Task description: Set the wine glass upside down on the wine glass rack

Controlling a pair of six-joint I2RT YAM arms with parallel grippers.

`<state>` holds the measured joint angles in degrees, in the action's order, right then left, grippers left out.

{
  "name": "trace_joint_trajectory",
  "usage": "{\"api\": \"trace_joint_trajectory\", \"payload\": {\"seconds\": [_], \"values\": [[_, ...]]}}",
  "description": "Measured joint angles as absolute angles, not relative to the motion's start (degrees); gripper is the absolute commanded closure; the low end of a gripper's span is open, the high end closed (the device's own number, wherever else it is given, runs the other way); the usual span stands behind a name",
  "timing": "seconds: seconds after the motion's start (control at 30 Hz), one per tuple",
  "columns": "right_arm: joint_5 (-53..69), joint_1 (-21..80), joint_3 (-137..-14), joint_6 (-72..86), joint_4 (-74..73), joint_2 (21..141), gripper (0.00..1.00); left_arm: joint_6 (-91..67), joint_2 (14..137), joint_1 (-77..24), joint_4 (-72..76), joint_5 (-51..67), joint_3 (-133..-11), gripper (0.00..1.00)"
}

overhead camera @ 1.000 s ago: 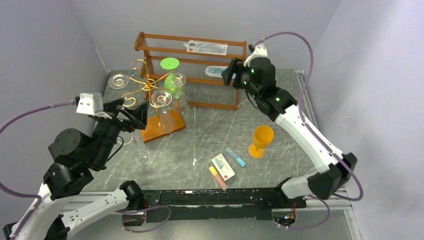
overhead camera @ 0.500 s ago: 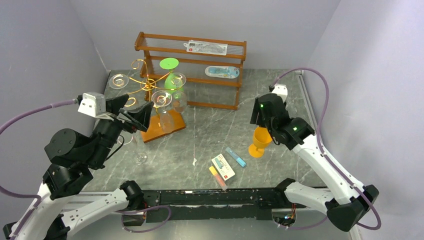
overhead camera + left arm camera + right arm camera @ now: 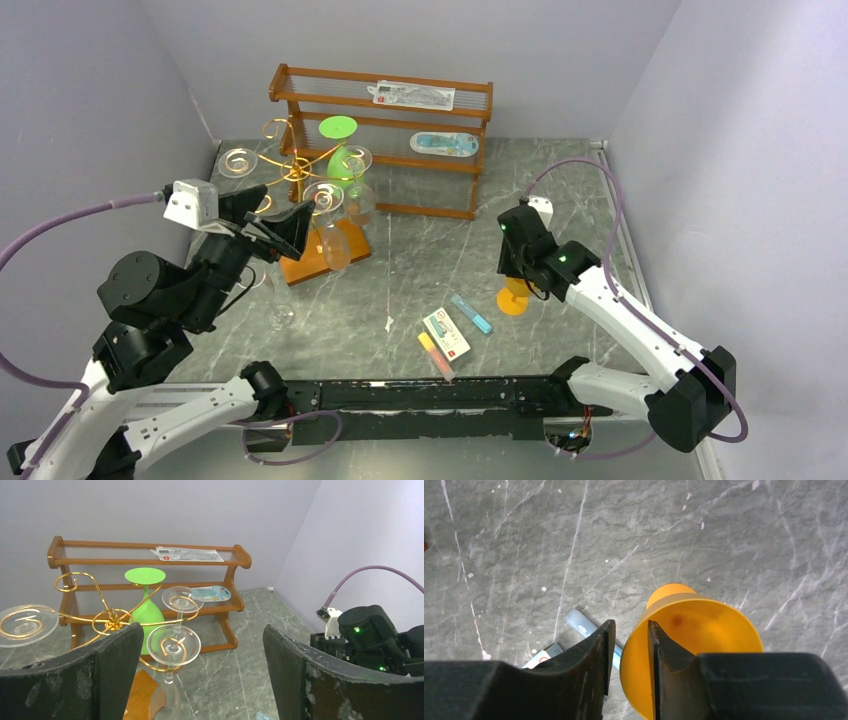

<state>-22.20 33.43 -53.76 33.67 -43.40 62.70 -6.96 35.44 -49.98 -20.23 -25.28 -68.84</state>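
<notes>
An orange wine glass point(image 3: 696, 640) stands upright on the table at the right; only its foot point(image 3: 515, 300) shows in the top view. My right gripper point(image 3: 630, 630) is over it, jaws slightly apart, with one finger inside the bowl and one outside the rim point(image 3: 520, 262). The gold wire rack point(image 3: 297, 168) on its brown base stands at the back left and bears a green glass point(image 3: 340, 140) and three clear glasses upside down. My left gripper point(image 3: 202, 677) is open and empty, raised just in front of the rack point(image 3: 114, 620), and shows in the top view point(image 3: 265, 222).
A clear wine glass point(image 3: 281, 310) stands on the table by the left arm. A two-tier wooden shelf point(image 3: 385, 100) with packets stands at the back. A small box point(image 3: 446, 333), a blue tube point(image 3: 470, 313) and a yellow-pink stick point(image 3: 433, 352) lie near the front.
My right arm swung from the shelf at the back down onto the orange glass, its fingers now straddling the rim. My left gripper shifted slightly toward the rack.
</notes>
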Motion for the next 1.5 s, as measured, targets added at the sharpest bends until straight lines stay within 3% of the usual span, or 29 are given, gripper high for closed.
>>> {"api": "trace_joint_trajectory", "payload": {"seconds": [0.27, 0.73, 1.1, 1.33, 1.5], "values": [[-20.8, 33.4, -53.0, 34.0, -41.4, 64.9, 1.00, -8.1, 36.0, -50.0, -19.0, -25.3, -68.4, 0.08], [-20.6, 33.4, -56.6, 29.1, -34.1, 57.7, 1.00, -12.3, 39.9, -50.0, -17.0, -24.3, -66.9, 0.07], [-9.5, 33.4, -46.6, 22.7, -0.4, 37.1, 1.00, -24.0, 44.6, -50.0, -15.6, -20.1, -69.0, 0.03], [3.1, 33.4, -46.3, 19.7, 17.7, 38.2, 1.00, -33.4, 49.2, -50.0, -10.7, -14.8, -69.3, 0.09], [9.2, 33.4, -46.3, 21.1, 28.8, 41.2, 1.00, -40.5, 51.0, -50.0, -4.9, -12.2, -68.1, 0.07]]}}
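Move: The yellow wine glass stands upright with its middle roughly 3 cm right, 1 cm back and 8 cm below my right hand, whose half-closed fingers already straddle the left rim. The blue pen lies about 6 cm left, 4 back, 15 below; the white box 11 left, 8 back, 14 below. From my left hand the glass is some 38 cm right, 5 ahead and 39 below, and the wine glass rack 17 ahead, 4 left, 28 below. Sinking a last centimetre, I shut my right fingers on the glass's left rim, one inside and one outside, then hoist it some 30 cm, easing left and finally back, while the wrist swings nearly 90 degrees so the fingers tip up and leftward. My open left hand travels about 12 cm right towards the rising glass, turning clockwise and rolling its left side down. ##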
